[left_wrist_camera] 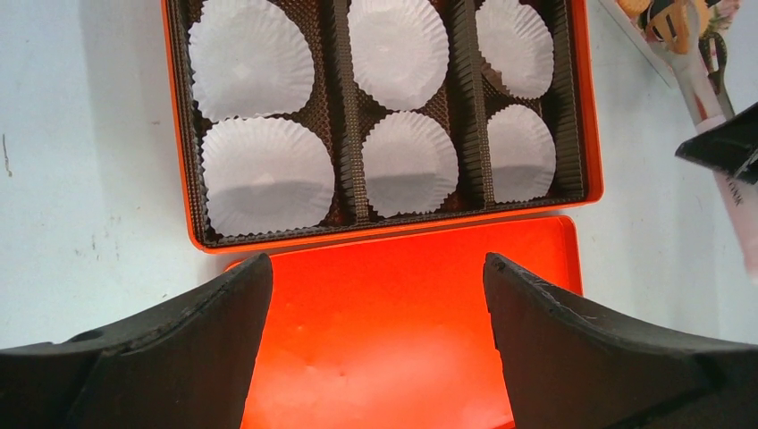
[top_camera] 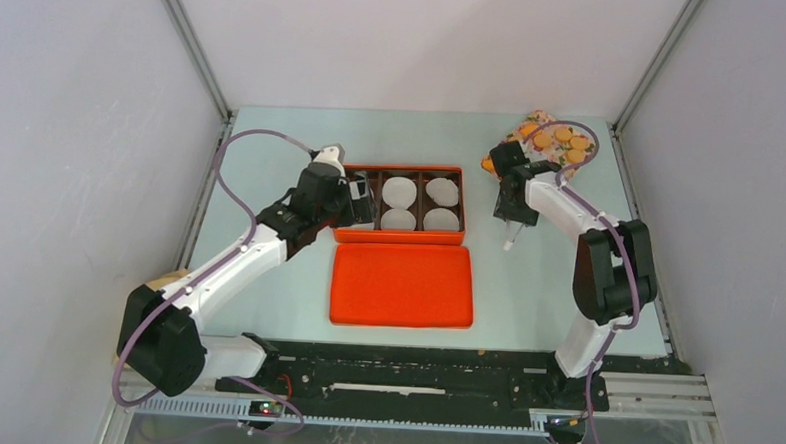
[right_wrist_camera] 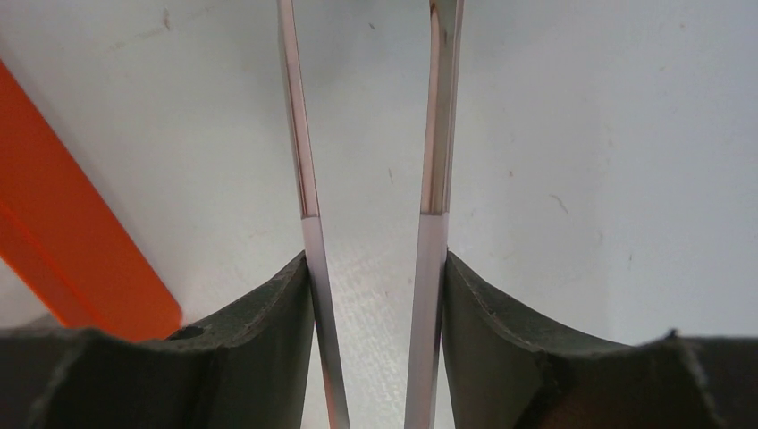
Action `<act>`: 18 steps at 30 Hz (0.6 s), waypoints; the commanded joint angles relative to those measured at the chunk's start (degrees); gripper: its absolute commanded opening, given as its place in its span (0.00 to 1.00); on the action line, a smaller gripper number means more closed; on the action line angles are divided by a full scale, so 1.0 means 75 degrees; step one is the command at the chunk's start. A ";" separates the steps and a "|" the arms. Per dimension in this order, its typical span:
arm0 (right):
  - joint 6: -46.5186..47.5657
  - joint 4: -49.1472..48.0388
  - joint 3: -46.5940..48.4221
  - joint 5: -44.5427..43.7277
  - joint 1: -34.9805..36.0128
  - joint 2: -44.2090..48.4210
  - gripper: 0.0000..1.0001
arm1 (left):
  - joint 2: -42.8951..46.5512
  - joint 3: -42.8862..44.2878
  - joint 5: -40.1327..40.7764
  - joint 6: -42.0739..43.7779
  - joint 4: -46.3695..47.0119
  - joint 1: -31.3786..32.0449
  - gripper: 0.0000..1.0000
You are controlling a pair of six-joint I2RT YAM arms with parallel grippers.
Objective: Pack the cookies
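Note:
Orange-golden cookies (top_camera: 555, 139) lie in a pile on a patterned wrapper at the back right of the table; one edge of them (left_wrist_camera: 636, 5) shows in the left wrist view. My right gripper (top_camera: 514, 217) (right_wrist_camera: 375, 259) hangs just in front of that pile, shut on a pair of metal tongs (right_wrist_camera: 304, 179) whose two blades stay a little apart and point back toward the cookies. Nothing sits between the tong tips (top_camera: 508, 243). My left gripper (top_camera: 362, 203) (left_wrist_camera: 375, 268) hovers open and empty at the left end of the orange box (top_camera: 403, 167).
The box holds a brown ridged insert with white paper liners (left_wrist_camera: 255, 174) in its compartments. Its orange lid (top_camera: 401, 284) lies flat just in front of the box. Grey walls close in the table on three sides.

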State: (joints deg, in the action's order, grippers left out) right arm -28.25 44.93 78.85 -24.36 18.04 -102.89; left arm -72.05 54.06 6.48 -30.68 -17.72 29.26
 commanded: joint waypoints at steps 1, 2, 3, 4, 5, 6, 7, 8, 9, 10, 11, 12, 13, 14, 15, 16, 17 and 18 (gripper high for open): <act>0.0285 -0.0349 -0.0521 -0.0151 0.0181 0.0783 0.57 | -0.0068 0.0630 0.0154 -0.0144 0.0012 0.0092 0.92; 0.0286 -0.0432 -0.0638 -0.0260 0.0220 0.0943 0.57 | -0.0109 0.0633 0.0163 -0.0163 0.0010 0.0110 0.92; 0.0289 -0.0473 -0.0748 -0.0403 0.0263 0.1051 0.57 | -0.0132 0.0632 0.0177 -0.0183 0.0028 0.0124 0.92; 0.0291 -0.0492 -0.0840 -0.0544 0.0329 0.1140 0.57 | -0.0161 0.0631 0.0205 -0.0206 0.0046 0.0157 0.92; 0.0294 -0.0503 -0.0915 -0.0767 0.0404 0.1241 0.57 | -0.0191 0.0642 0.0216 -0.0219 0.0083 0.0190 0.92; 0.0266 -0.0478 -0.0961 -0.1113 0.0500 0.1325 0.57 | -0.0260 0.0668 0.0234 -0.0218 0.0182 0.0236 0.92; 0.0264 -0.0434 -0.0989 -0.1270 0.0593 0.1418 0.57 | -0.0363 0.0752 0.0245 -0.0211 0.0220 0.0259 0.92; 0.0252 -0.0399 -0.1005 -0.1526 0.0676 0.1507 0.57 | -0.0487 0.0871 0.0272 -0.0217 0.0224 0.0299 0.92; 0.0239 -0.0355 -0.1009 -0.1710 0.0752 0.1599 0.57 | -0.0656 0.1023 0.0256 -0.0211 0.0182 0.0324 0.91; 0.0254 -0.0349 -0.1025 -0.1859 0.0829 0.1724 0.57 | -0.0805 0.1186 0.0219 -0.0217 0.0147 0.0351 0.91; 0.0329 -0.0368 -0.1040 -0.1921 0.0892 0.1837 0.57 | -0.0942 0.1317 0.0180 -0.0205 0.0127 0.0378 0.91; 0.0413 -0.0398 -0.1054 -0.1900 0.0927 0.1946 0.57 | -0.1057 0.1439 0.0142 -0.0198 0.0112 0.0412 0.90; 0.0506 -0.0441 -0.1079 -0.1822 0.0958 0.2075 0.57 | -0.1154 0.1526 0.0125 -0.0183 0.0086 0.0437 0.90; 0.0632 -0.0521 -0.1135 -0.1662 0.0969 0.2203 0.57 | -0.1217 0.1581 0.0116 -0.0178 0.0069 0.0443 0.90; 0.0757 -0.0669 -0.1223 -0.1513 0.0985 0.2361 0.57 | -0.1274 0.1601 0.0133 -0.0166 0.0066 0.0446 0.90; 0.0894 -0.0831 -0.1338 -0.1399 0.1020 0.2524 0.57 | -0.1317 0.1604 0.0164 -0.0165 0.0056 0.0447 0.90; 0.1067 -0.1080 -0.1453 -0.1226 0.1043 0.2672 0.57 | -0.1356 0.1604 0.0228 -0.0164 0.0045 0.0445 0.90; 0.1271 -0.1401 -0.1564 -0.1014 0.1037 0.2838 0.57 | -0.1418 0.1630 0.0320 -0.0180 0.0032 0.0445 0.90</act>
State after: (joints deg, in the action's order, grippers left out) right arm -23.97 41.60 69.25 -33.21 25.32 -86.91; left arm -81.78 62.72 7.33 -31.55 -17.87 32.25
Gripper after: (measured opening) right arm 0.574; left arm 0.903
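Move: The near black cookie, at the front of the flowered tray, lies about 10 cm ahead of the right hand, 3 cm to its right and 8 cm below; a second black cookie is 3 cm beyond it and 5 cm farther right. The cookie box centres some 23 cm left of this hand and 3 cm ahead. From the left hand, the box's middle is about 6 cm ahead, 9 cm right and 15 cm below, and the near black cookie 12 cm ahead and 33 cm right. The tongs, still squeezed between the right fingers, are drawn back about 3 cm from the tray, then raised almost 6 cm, with the wrist tipping their front ends up and turning slightly counter-clockwise, about 15 degrees in all. The open left hand eases right and forward some 4 cm, over the box towards its middle. ##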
